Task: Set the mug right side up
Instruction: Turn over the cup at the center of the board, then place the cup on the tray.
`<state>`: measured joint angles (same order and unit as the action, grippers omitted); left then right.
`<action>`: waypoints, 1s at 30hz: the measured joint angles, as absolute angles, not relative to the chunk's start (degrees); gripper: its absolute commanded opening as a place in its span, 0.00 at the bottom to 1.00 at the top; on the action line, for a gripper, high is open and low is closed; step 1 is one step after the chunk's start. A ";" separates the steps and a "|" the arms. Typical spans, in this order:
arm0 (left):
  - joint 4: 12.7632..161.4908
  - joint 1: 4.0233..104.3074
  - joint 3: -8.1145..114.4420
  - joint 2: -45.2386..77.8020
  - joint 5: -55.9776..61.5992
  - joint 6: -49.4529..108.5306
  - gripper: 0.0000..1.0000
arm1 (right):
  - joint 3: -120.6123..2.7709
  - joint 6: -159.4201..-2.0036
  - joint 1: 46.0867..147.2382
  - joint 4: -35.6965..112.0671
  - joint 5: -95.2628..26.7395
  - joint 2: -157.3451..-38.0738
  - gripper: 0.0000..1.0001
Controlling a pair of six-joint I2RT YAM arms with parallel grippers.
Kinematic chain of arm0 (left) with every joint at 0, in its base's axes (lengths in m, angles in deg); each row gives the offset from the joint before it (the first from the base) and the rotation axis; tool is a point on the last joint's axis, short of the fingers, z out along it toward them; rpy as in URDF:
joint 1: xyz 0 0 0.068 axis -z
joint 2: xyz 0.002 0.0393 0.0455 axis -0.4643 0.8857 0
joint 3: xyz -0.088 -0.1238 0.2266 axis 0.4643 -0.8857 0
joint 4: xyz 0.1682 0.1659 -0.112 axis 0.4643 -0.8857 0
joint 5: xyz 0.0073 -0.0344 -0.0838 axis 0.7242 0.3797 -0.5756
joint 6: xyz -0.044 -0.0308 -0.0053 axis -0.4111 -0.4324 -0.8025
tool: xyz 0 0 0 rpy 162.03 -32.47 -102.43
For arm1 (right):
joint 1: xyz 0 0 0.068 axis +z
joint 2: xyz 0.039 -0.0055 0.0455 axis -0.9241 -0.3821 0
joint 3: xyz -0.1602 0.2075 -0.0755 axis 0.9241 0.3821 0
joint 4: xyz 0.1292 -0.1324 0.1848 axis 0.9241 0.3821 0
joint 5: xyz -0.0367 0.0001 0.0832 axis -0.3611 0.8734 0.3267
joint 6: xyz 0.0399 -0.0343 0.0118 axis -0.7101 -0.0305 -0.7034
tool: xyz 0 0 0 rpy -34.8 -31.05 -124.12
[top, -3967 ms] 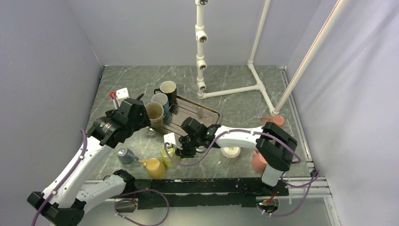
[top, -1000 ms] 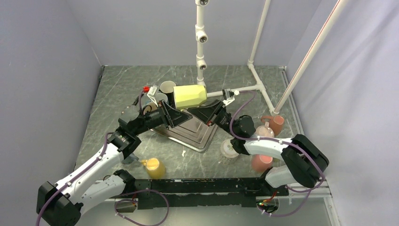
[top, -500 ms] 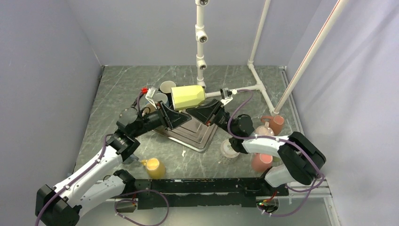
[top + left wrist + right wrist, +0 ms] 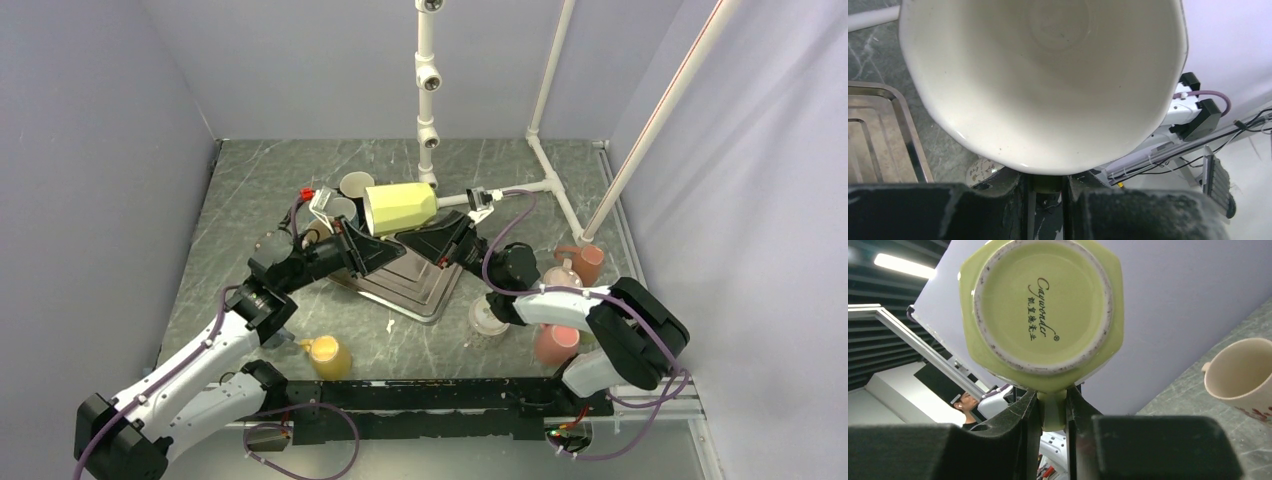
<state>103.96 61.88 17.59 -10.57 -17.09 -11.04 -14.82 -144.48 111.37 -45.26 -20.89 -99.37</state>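
A yellow-green mug (image 4: 400,206) hangs on its side in the air above the metal tray (image 4: 415,290), its mouth to the left and its base to the right. My left gripper (image 4: 372,243) reaches up from the left; in the left wrist view its jaws (image 4: 1047,182) press on the handle under the mug's white inside (image 4: 1043,85). From the right, my right gripper (image 4: 434,238) is shut on the same handle (image 4: 1053,410), and the mug's printed base (image 4: 1043,315) faces its camera.
Several mugs (image 4: 355,184) stand at the tray's back left. A yellow mug (image 4: 327,352) sits near the front, a white cup (image 4: 487,315) and pink mugs (image 4: 553,345) at the right. A white pipe frame (image 4: 428,100) rises behind. A cream mug (image 4: 1243,372) stands on the table.
The left gripper's jaws have narrowed onto the mug's handle. The mug has shifted slightly left and stays held in the air; four seconds ago only the right gripper was low over the table.
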 measured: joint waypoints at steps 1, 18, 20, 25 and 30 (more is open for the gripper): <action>103.59 61.90 17.59 -10.68 -16.89 -10.50 0.03 | -14.64 -144.42 111.28 -45.30 -20.76 -99.35 0.43; 63.88 62.15 36.76 -1.45 -6.91 7.36 0.03 | -1.44 -136.92 105.58 -32.93 -30.57 -89.49 0.58; 59.79 62.15 39.45 0.93 -5.27 9.07 0.03 | -1.64 -135.17 105.32 -25.26 -33.24 -85.71 0.57; 48.23 62.28 46.27 6.87 -1.42 13.37 0.03 | -6.95 -127.87 105.16 -5.04 -41.08 -79.06 0.57; 38.65 62.49 50.42 12.45 0.35 18.00 0.03 | -14.16 -120.03 105.12 9.08 -48.75 -76.79 0.57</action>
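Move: The lime mug hangs on its side in the air, mouth to the left, its body about 5 cm ahead of both hands' grip on the handle and roughly level with it. The tray's middle, where the mug is being lowered, lies some 14 cm ahead of the left hand, 2 cm left and 31 below. From that hand the patterned mug is about 13 cm ahead and 13 left, the blue mug 19 ahead and 11 left, both some 27 lower. The mug stays pinched by its handle in the left hand, which carries it down about 11 cm, drifting a little left and forward, and rolls some 50 degrees so its fingers tip downward and the mouth swings up. The right hand opens, lets go of the handle and backs off right and down, then forward, roughly 10 cm each way, turning clockwise as its fingers level out. ##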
